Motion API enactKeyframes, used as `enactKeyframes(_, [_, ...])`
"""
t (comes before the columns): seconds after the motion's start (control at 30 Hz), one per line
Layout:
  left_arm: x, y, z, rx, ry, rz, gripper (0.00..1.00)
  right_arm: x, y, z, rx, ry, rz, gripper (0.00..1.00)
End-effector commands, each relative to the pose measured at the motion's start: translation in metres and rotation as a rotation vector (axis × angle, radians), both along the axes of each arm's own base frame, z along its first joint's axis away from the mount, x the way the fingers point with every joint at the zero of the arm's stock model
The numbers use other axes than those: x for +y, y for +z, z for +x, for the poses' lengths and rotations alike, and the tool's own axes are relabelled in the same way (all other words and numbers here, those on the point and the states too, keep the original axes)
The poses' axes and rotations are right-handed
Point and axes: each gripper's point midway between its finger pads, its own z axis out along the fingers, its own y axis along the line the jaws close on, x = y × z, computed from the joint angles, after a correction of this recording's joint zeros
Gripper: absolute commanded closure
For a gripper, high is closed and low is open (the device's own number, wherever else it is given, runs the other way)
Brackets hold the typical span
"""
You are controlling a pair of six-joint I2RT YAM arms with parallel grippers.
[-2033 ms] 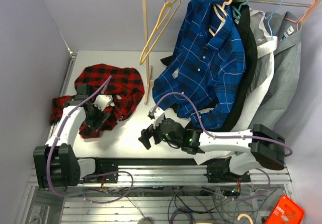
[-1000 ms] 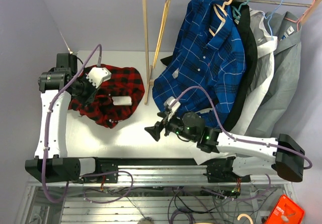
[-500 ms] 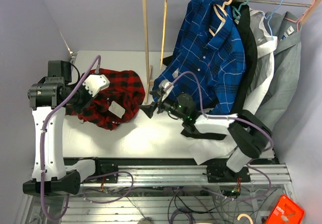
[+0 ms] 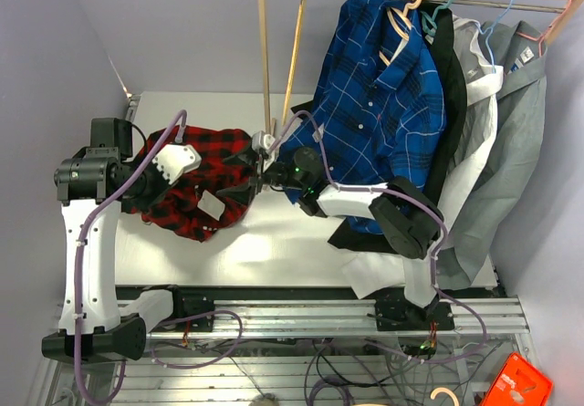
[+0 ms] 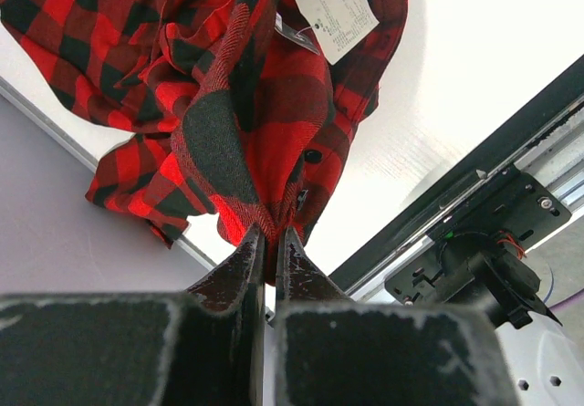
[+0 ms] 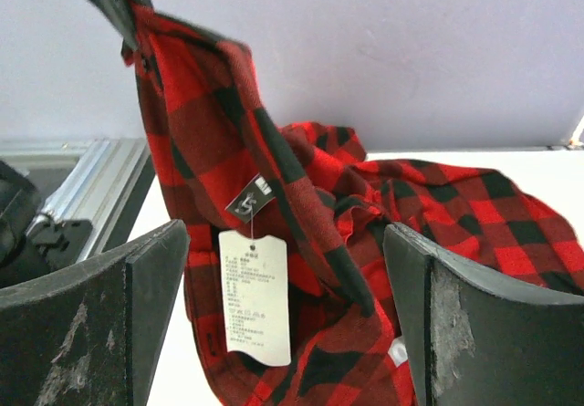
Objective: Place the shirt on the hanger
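Observation:
The red-and-black plaid shirt hangs bunched over the left of the table, lifted by my left gripper. In the left wrist view that gripper is shut on a fold of the shirt, and the white label dangles below. My right gripper reaches in at the shirt's right edge. In the right wrist view it stands open, with the hanging shirt and its label between the two fingers. The pale yellow hanger hangs edge-on from the rail, behind the right arm.
A wooden rack post stands just right of the shirt. A blue plaid shirt, a black garment and a grey shirt hang from the rail at the right. The white table ends in a metal frame at the front.
My right arm has swung left across the table until its open jaws bracket the shirt's edge. The left gripper keeps its hold and has shifted slightly. The hanger has swung.

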Motion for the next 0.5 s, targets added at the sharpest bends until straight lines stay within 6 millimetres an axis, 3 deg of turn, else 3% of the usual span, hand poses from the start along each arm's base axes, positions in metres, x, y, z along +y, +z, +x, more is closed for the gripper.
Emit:
enactKeyframes(0.0, [-0.001, 0.001, -0.002, -0.019, -0.023, 0.006, 0.93, 0.011, -0.012, -0.010, -0.058, 0.087, -0.036, 0.12])
enactKeyframes(0.1, [-0.001, 0.001, -0.003, -0.014, -0.025, 0.007, 0.93, 0.017, -0.034, -0.003, -0.053, 0.076, -0.074, 0.14])
enactKeyframes(0.33, [-0.002, 0.003, -0.003, -0.013, -0.029, 0.003, 0.93, 0.031, -0.057, 0.012, -0.044, 0.068, -0.108, 0.27])
enactKeyframes(0.47, [-0.001, 0.003, -0.003, -0.015, -0.025, 0.011, 0.93, 0.036, -0.062, 0.017, -0.038, 0.073, -0.111, 0.50])
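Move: The shirt's hanging front fold, where the right fingers will close, lies about 5 cm to the left of the right hand, some 8 cm below and 2 cm ahead. The white paper tag hangs about 6 cm back of that fold and roughly 1 cm farther left, with the small black label some 5 cm above the tag. From the left hand, still gripping the shirt, the fold is around 13 cm right, 8 cm ahead and 10 cm lower. Contact can't be made out as the open right fingers come down around the shirt's hanging fold, bringing it between them. The right hand sinks about 6 cm and reaches some 3 cm left, its fingertips dipping slightly, and the jaws start to narrow but stay well open. The left hand stays still and keeps its pinch on the shirt. ##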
